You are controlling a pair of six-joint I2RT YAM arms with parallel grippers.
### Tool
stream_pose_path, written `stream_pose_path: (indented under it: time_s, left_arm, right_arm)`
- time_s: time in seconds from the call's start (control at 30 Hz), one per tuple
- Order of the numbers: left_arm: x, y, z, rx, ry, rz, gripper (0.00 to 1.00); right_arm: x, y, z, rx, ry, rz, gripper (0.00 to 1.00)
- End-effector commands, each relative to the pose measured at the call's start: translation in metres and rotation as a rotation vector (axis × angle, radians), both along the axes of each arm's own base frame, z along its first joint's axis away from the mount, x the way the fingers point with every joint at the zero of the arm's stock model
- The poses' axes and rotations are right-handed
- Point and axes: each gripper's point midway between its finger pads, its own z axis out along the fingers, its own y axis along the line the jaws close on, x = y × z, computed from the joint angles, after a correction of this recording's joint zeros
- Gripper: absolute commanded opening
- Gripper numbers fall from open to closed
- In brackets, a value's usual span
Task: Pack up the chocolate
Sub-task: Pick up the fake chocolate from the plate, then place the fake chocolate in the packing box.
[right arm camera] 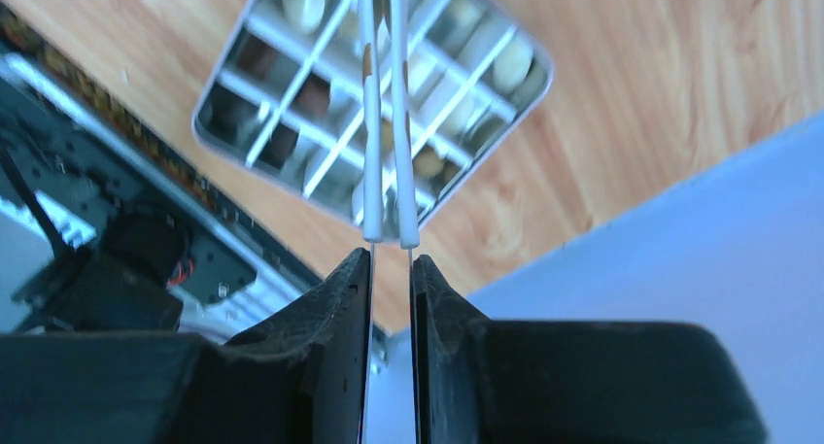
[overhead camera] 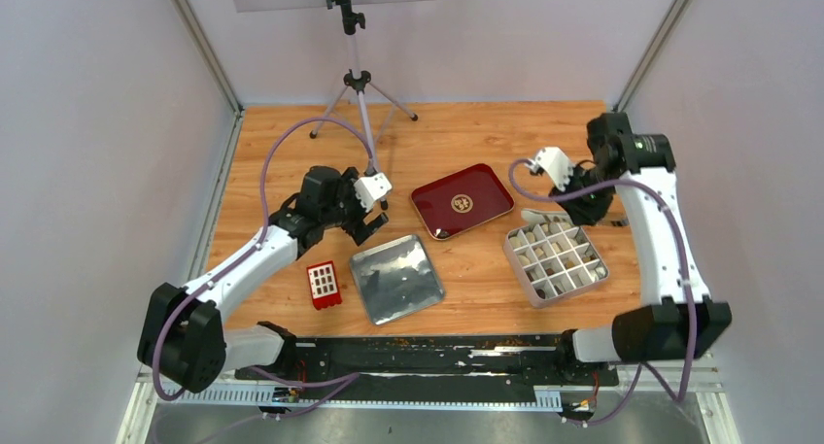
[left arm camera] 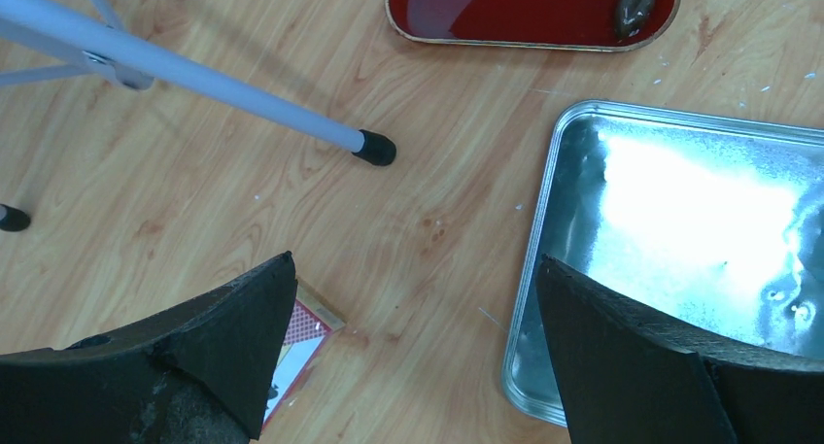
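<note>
Cream and dark brown chocolate pieces [overhead camera: 549, 259] lie in the cells of a silver divided tin [overhead camera: 595, 281] at the right. In the right wrist view the tin [right arm camera: 216, 109] lies below, with a dark chocolate [right arm camera: 313, 94] in one cell. My right gripper [overhead camera: 575, 193] [right arm camera: 391, 255] is shut on white tongs [right arm camera: 387, 123], whose arms reach out over the tin's middle. A small dark lump [left arm camera: 634, 9] sits in a corner of the red tray [left arm camera: 505, 7]. My left gripper [overhead camera: 367, 221] [left arm camera: 416, 259] hangs open over bare wood, holding nothing.
A shiny flat metal tray [overhead camera: 395, 279] [left arm camera: 680, 221] lies right of the left gripper. A small red block with white squares [overhead camera: 324, 284] [left arm camera: 296, 342] lies to its left. The red tray [overhead camera: 462, 201] sits mid-table. A tripod [overhead camera: 358, 80] stands at the back, with one leg [left arm camera: 194, 80] near the left gripper.
</note>
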Motion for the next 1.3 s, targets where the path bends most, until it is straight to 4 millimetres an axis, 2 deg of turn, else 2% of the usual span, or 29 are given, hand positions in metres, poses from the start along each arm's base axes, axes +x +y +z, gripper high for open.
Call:
stream_pose_path:
  time_s: [0.0, 0.2, 0.37, 0.8, 0.97, 1.03, 1.27]
  left_arm:
    - [0.012, -0.014, 0.021, -0.065, -0.025, -0.015, 1.0]
    - [0.012, -0.018, 0.014, -0.058, 0.012, -0.035, 1.0]
    - [0.011, -0.018, 0.012, -0.053, 0.017, -0.039, 1.0]
    - [0.005, -0.014, 0.003, -0.054, 0.033, -0.025, 1.0]
    - [0.006, -0.016, 0.001, -0.059, 0.039, -0.025, 1.0]
    - [0.006, -0.016, 0.0, -0.057, 0.042, -0.027, 1.0]
    - [0.003, -0.013, -0.006, -0.03, 0.066, -0.029, 1.0]
  right_arm:
    - [-0.058, -0.048, -0.009, -0.181, 0.058, 0.066, 0.04]
    - [-0.096, -0.105, -0.02, -0.323, 0.113, 0.082, 0.04]
    - [-0.112, -0.135, -0.022, -0.375, 0.157, 0.115, 0.04]
    - [-0.097, -0.124, -0.03, -0.289, 0.134, 0.202, 0.08]
    - [-0.086, -0.107, -0.037, -0.208, 0.131, 0.215, 0.1]
    - [-0.084, -0.104, -0.039, -0.196, 0.137, 0.214, 0.13]
    - [-0.096, -0.12, -0.044, -0.291, 0.207, 0.258, 0.24]
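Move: The right hand holds the white tongs high in the air. The middle of the divided box lies about 4 cm back and 5 cm to its left, some 20 cm below. The red tray is roughly 25 cm left and 9 cm ahead, with a dark chocolate in its corner about 29 cm left and 3 cm ahead. From the left hand, the box lies about 43 cm to the right and 10 cm back. Keeping the tongs squeezed nearly shut, the right hand sweeps quickly right and back, about 13 cm and 10 cm, and sinks some 3 cm. That takes it away from the red tray and out past the right side of the divided box, its left side tipping down nearly 20 degrees. It then eases a couple of centimetres left and forward, sinking slightly more, as the wrist turns counter-clockwise and the tip partly comes back. ##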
